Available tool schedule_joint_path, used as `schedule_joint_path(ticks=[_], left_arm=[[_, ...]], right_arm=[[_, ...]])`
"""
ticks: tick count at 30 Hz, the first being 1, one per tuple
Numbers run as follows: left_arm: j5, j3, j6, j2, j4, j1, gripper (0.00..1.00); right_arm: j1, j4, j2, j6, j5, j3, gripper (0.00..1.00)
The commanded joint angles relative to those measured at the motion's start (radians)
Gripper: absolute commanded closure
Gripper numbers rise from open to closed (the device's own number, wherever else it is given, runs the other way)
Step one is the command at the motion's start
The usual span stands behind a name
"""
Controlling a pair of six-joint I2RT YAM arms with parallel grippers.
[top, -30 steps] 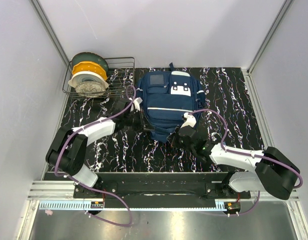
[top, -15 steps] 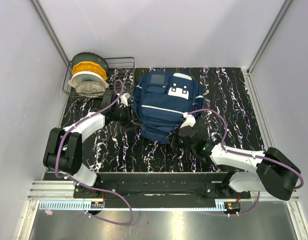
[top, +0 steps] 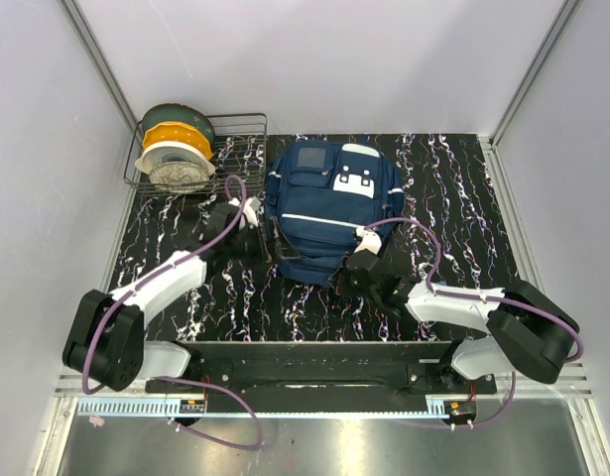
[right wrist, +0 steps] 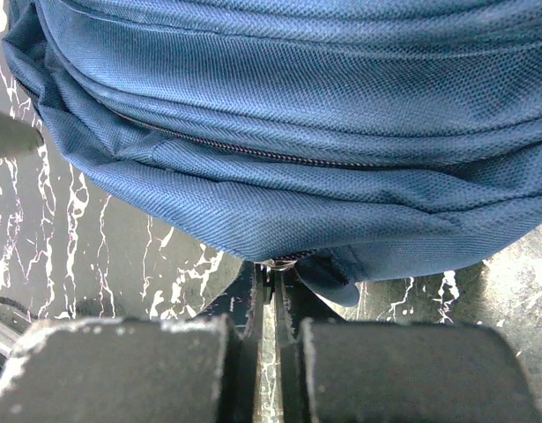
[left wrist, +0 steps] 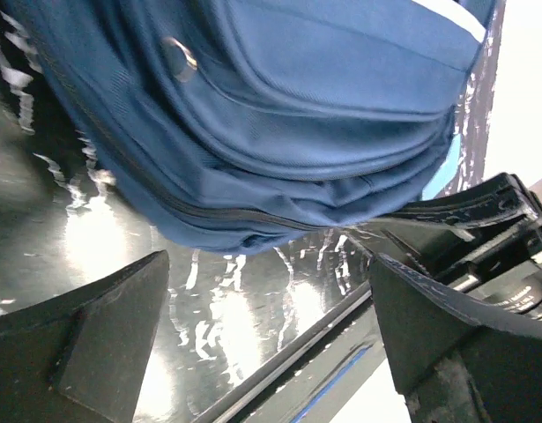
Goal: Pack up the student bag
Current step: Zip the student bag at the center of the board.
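The student bag (top: 329,203), navy with white stripes and patches, lies flat on the black marbled table (top: 453,188). My left gripper (top: 257,222) stands open just off the bag's left side; in the left wrist view its fingers (left wrist: 103,326) are spread wide, with only table between them and the bag (left wrist: 279,115) beyond the tips. My right gripper (top: 357,254) is at the bag's near edge. In the right wrist view it (right wrist: 275,275) is shut on a small metal zipper pull (right wrist: 278,263) under the bag's lowest fold (right wrist: 297,211).
A wire rack (top: 240,127) with plates and bowls (top: 176,149) stands at the back left, close behind my left arm. Grey walls enclose the table on three sides. The black base rail (top: 314,362) runs along the near edge.
My left gripper has opened, let go of the bag's left side and drawn back leftward. The bag was tugged left, then settled. My right gripper stays shut at the near edge.
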Motion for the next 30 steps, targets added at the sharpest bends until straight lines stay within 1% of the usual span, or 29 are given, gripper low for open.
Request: schedule_joint_path(ticks=[1, 2, 4, 7, 10, 11, 12, 13, 14, 18, 19, 20, 21, 22, 25, 26, 28, 29, 30], left_arm=[[-0.203, -0.108, -0.314, -0.092, 0.182, -0.105, 0.01], [-0.22, -0.131, -0.365, -0.097, 0.259, -0.119, 0.01], [-0.273, -0.156, -0.445, -0.092, 0.289, -0.156, 0.01], [-0.306, -0.135, -0.493, -0.054, 0.286, -0.172, 0.01], [-0.298, -0.118, -0.539, 0.0, 0.335, -0.178, 0.01], [-0.283, -0.118, -0.542, 0.017, 0.408, -0.179, 0.01], [-0.262, -0.125, -0.542, 0.034, 0.462, -0.181, 0.08], [-0.234, -0.128, -0.553, 0.066, 0.506, -0.181, 0.11], [-0.232, -0.13, -0.564, 0.081, 0.551, -0.179, 0.12], [-0.209, -0.113, -0.581, 0.155, 0.597, -0.178, 0.19], [-0.196, -0.11, -0.584, 0.176, 0.603, -0.176, 0.31], [-0.193, -0.11, -0.587, 0.182, 0.624, -0.178, 0.39], [-0.188, -0.115, -0.587, 0.184, 0.634, -0.176, 0.45], [-0.188, -0.116, -0.582, 0.184, 0.64, -0.173, 0.57], [-0.199, -0.112, -0.539, 0.161, 0.6, -0.152, 0.79], [-0.199, -0.11, -0.529, 0.152, 0.567, -0.142, 0.89], [-0.208, -0.119, -0.513, 0.118, 0.542, -0.104, 0.93], [-0.205, -0.127, -0.512, 0.107, 0.543, -0.087, 0.98], [-0.199, -0.147, -0.507, 0.097, 0.551, -0.069, 1.0]], right_arm=[[-0.003, 0.052, 0.007, -0.004, -0.009, 0.037, 1.0], [-0.005, 0.053, 0.007, -0.009, -0.009, 0.038, 1.0], [-0.005, 0.053, 0.005, -0.019, -0.014, 0.044, 1.0], [-0.005, 0.051, 0.002, -0.029, -0.026, 0.045, 1.0], [-0.005, 0.051, 0.001, -0.033, -0.026, 0.035, 1.0], [-0.005, 0.051, -0.001, -0.035, -0.02, 0.032, 1.0], [-0.005, 0.051, -0.004, -0.033, -0.022, 0.023, 1.0], [-0.005, 0.052, -0.013, -0.032, -0.02, 0.018, 1.0], [-0.005, 0.053, -0.017, -0.029, -0.019, 0.014, 1.0], [-0.005, 0.048, -0.051, -0.024, -0.009, -0.009, 1.0], [-0.005, 0.043, -0.065, -0.026, -0.008, -0.015, 1.0], [-0.005, 0.042, -0.071, -0.024, 0.001, -0.018, 1.0], [-0.006, 0.037, -0.076, -0.024, 0.004, -0.026, 1.0], [-0.005, 0.036, -0.085, -0.026, 0.011, -0.031, 1.0], [-0.005, 0.019, -0.099, -0.029, 0.027, -0.04, 1.0], [-0.006, 0.014, -0.102, -0.029, 0.037, -0.041, 1.0], [-0.006, -0.019, -0.105, -0.026, 0.038, -0.034, 1.0], [-0.006, -0.033, -0.105, -0.026, 0.035, -0.028, 1.0], [-0.008, -0.044, -0.103, -0.029, 0.031, -0.015, 1.0]])
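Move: The bag's loose left-hand fold, beside the open zipper track, lies about 4 cm right, 1 cm ahead and some 4 cm below the open left hand. From that hand, the zipper pull in the right fingers is about 11 cm right and 6 cm back, and the middle of the white stripe is roughly 9 cm right and 7 cm ahead. From the right hand the fold is some 8 cm left and 5 cm ahead, while the pull sits at its fingertips. The bag's left-hand fold is pinched afresh by the left hand, which first draws back a little while heading right, then comes forward and sinks, about 5 cm right overall, turning some 20 degrees counter-clockwise as its wide-open fingers shut on the cloth. The right hand keeps hold of the zipper pull, staying put before easing a centimetre or so right and slightly up. ##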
